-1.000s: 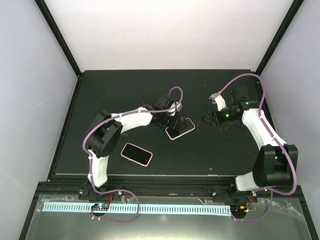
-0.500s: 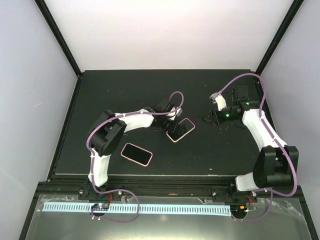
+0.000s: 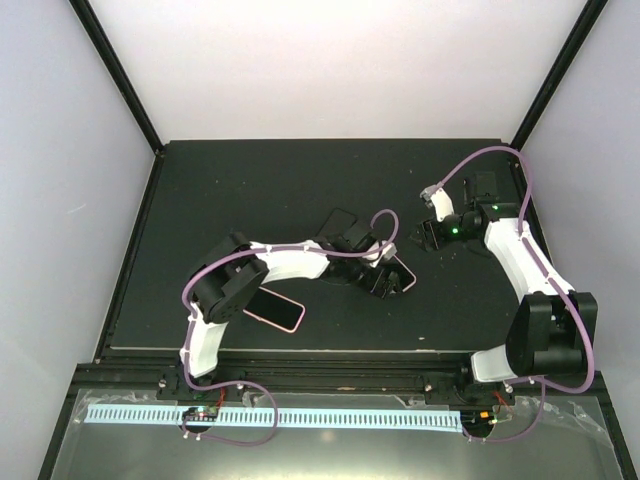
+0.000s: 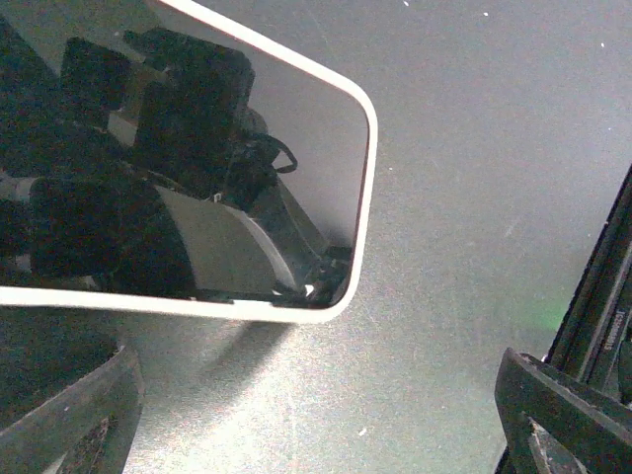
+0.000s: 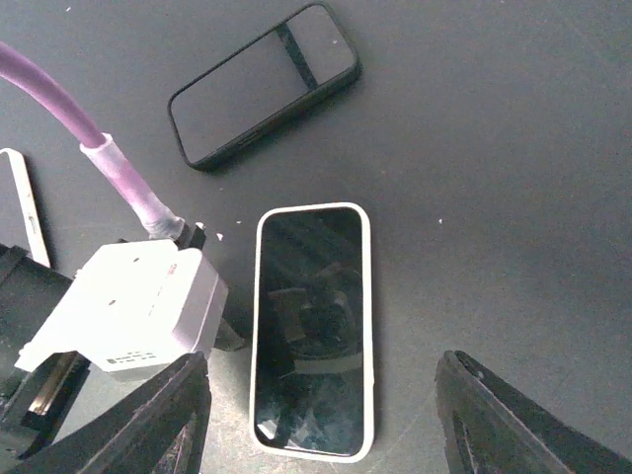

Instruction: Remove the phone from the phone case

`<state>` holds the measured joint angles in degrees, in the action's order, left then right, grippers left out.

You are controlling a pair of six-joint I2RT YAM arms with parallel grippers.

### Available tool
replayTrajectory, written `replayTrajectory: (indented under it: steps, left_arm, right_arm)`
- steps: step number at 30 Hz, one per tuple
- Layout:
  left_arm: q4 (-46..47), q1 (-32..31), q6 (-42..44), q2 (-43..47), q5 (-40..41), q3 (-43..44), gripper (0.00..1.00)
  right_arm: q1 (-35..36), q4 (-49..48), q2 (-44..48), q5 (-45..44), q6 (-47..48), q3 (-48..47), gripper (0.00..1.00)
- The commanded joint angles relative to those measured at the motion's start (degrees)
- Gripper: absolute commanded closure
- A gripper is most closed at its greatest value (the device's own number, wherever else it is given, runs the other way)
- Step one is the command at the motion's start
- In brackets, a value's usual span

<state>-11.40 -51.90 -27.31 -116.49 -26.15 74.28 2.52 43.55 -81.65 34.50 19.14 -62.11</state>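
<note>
A phone in a whitish case (image 5: 312, 331) lies flat, screen up, on the dark table. It fills the upper left of the left wrist view (image 4: 197, 168) and shows only partly in the top view (image 3: 404, 272), under my left gripper. My left gripper (image 3: 388, 280) is open and hovers low over the phone's corner; its fingers (image 4: 563, 415) are apart and hold nothing. My right gripper (image 3: 425, 235) is open and empty, with its fingers (image 5: 523, 425) spread above the phone's near end.
A black phone or case (image 3: 336, 218) lies behind the left arm and also shows in the right wrist view (image 5: 265, 81). A second phone with a pink rim (image 3: 272, 308) lies at the front left. The left wrist's white camera block (image 5: 128, 306) and purple cable (image 5: 59, 99) sit beside the cased phone.
My left gripper has swung right and toward the front, and the cased phone has slid with it. The black phone behind the arm has come into sight. The right arm has barely moved.
</note>
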Motion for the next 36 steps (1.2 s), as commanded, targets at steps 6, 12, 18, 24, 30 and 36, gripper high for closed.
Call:
replayTrajectory:
  steps: [6, 12, 18, 24, 30, 36]
  left_arm:
    - [-3.13, 2.31, 3.50, 14.80, 7.70, -9.50, 0.01]
    - [-6.33, 3.27, 3.92, 26.79, 15.85, -17.45, 0.01]
    - [-7.12, 4.18, -3.16, 33.94, 26.67, -23.20, 0.01]
    - [-5.74, 4.78, -3.73, 34.26, 26.97, -23.26, 0.01]
    - [-6.81, 4.79, -3.63, 31.09, 25.52, -21.40, 0.01]
    - [-6.44, 4.96, -3.64, 32.22, 26.82, -22.03, 0.01]
  right_arm:
    - [4.09, 4.50, -3.09, -10.44, 7.98, -1.08, 0.24]
    - [15.53, 5.26, -7.24, -23.54, 6.43, -0.14, 0.00]
    - [20.46, 3.81, -12.18, -30.38, -1.49, -1.22, 0.00]
    - [23.72, 2.30, -13.85, -34.33, -4.01, 0.60, 0.00]
    - [24.19, 2.59, -17.74, -32.69, -3.43, -0.16, 0.00]
    - [24.42, 1.45, -20.53, -32.55, -5.76, -0.82, 0.00]
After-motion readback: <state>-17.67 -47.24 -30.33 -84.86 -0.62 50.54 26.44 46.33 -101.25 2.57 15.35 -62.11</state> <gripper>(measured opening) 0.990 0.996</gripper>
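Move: The pale-rimmed phone lies under the right hand's left side: about 6 cm left, 2 cm back and 15 cm below. A black phone lies some 21 cm left and 8 cm ahead of that hand; another pale-rimmed phone is about 37 cm left and 13 cm back. From the left hand, beside its near edge, the first phone is roughly 6 cm ahead, 2 cm right and 4 cm below. Right hand sinks about 14 cm, back and left, opening fully astride the phone; left retreats 15 cm left. ##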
